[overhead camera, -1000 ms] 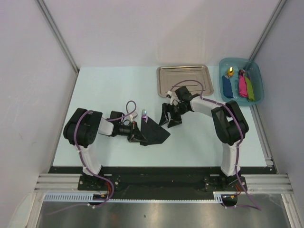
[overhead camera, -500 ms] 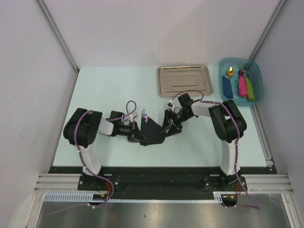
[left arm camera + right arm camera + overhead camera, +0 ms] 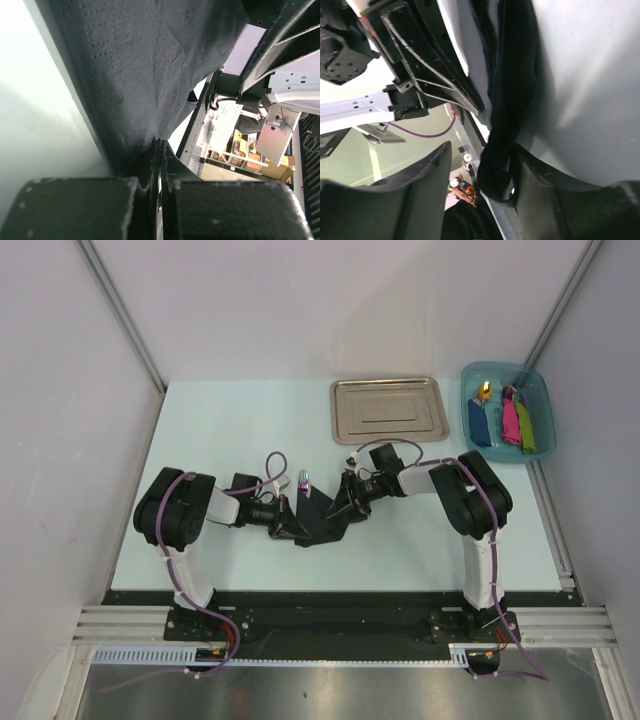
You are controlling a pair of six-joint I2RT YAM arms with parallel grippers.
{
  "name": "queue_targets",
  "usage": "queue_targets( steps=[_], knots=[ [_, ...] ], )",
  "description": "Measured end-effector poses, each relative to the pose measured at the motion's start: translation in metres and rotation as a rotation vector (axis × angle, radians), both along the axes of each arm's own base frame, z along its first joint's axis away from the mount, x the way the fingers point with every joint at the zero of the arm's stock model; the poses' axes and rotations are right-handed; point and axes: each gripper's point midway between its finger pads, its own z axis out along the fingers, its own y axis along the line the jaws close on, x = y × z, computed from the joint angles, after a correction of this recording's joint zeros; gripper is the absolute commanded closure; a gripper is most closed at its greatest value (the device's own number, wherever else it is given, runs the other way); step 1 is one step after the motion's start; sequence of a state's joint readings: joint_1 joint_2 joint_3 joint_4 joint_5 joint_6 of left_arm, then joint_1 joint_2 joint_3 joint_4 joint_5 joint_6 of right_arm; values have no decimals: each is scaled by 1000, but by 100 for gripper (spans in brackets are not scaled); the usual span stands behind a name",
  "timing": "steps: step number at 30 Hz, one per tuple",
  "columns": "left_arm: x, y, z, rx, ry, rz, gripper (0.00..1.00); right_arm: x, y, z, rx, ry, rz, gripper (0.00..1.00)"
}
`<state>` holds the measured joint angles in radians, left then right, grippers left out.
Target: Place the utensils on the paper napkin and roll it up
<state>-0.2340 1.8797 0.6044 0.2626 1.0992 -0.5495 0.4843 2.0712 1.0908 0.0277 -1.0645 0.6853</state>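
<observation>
The black paper napkin (image 3: 322, 518) lies bunched on the table between my two grippers. My left gripper (image 3: 290, 522) is shut on its left edge; in the left wrist view the sheet (image 3: 140, 75) runs up from the pinched jaws (image 3: 161, 150). My right gripper (image 3: 347, 502) is at the napkin's right edge. Its jaws (image 3: 482, 150) stand apart around a rolled fold of the napkin (image 3: 512, 100), which rests against one finger (image 3: 540, 185). One utensil's purplish tip (image 3: 303, 480) pokes out at the napkin's far edge; the rest of the utensils are hidden.
A shiny steel tray (image 3: 388, 408) sits at the back of the table. To its right stands a teal bin (image 3: 507, 410) holding blue, pink and green items. Grey walls close in the table at left, back and right.
My right gripper has moved left and nearer, from beside the napkin onto its right edge, and its jaws have narrowed. The left gripper has kept its hold.
</observation>
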Motion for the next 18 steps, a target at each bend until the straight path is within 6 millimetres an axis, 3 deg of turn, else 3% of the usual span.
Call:
queue_targets(
  steps=[5,8,13,14,18],
  knots=[
    [0,0,0,0,0,0,100,-2,-2,-4,-45,7,5,49],
    [0,0,0,0,0,0,100,-2,-5,-5,-69,4,17,55],
    [0,0,0,0,1,0,100,-5,-10,-1,-103,-18,38,81],
    [0,0,0,1,1,0,100,-6,-11,1,-105,-26,41,92],
    [0,0,0,0,1,1,100,-4,-6,9,-102,-48,59,100]
  ],
)
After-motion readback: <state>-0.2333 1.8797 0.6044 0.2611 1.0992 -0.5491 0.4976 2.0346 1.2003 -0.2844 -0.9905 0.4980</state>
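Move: The napkin's right-hand fold already curls up between the right hand's half-open fingers, about 1 cm back, 1 cm to the right and 1 cm below its hand point. The utensil heads lie some 8 cm ahead and 6 cm to the left, roughly 3 cm lower; the left gripper's shut tips are about 4 cm back and 4 cm to the left. From the left hand, the fold lies about 4 cm ahead, 6 cm to the right and 2 cm higher. The right hand eases about 1 cm to the right, sinking half a centimetre and tipping its left-pointing fingers some 5 degrees farther down, while they close from half open to almost shut and pinch the napkin's upturned right fold. Then it starts up with the fold, rising about 1.5 cm from its lowest point and slipping half a centimetre back to the left, while the left hand stays put with its shut fingertips still resting on the napkin's left side. ##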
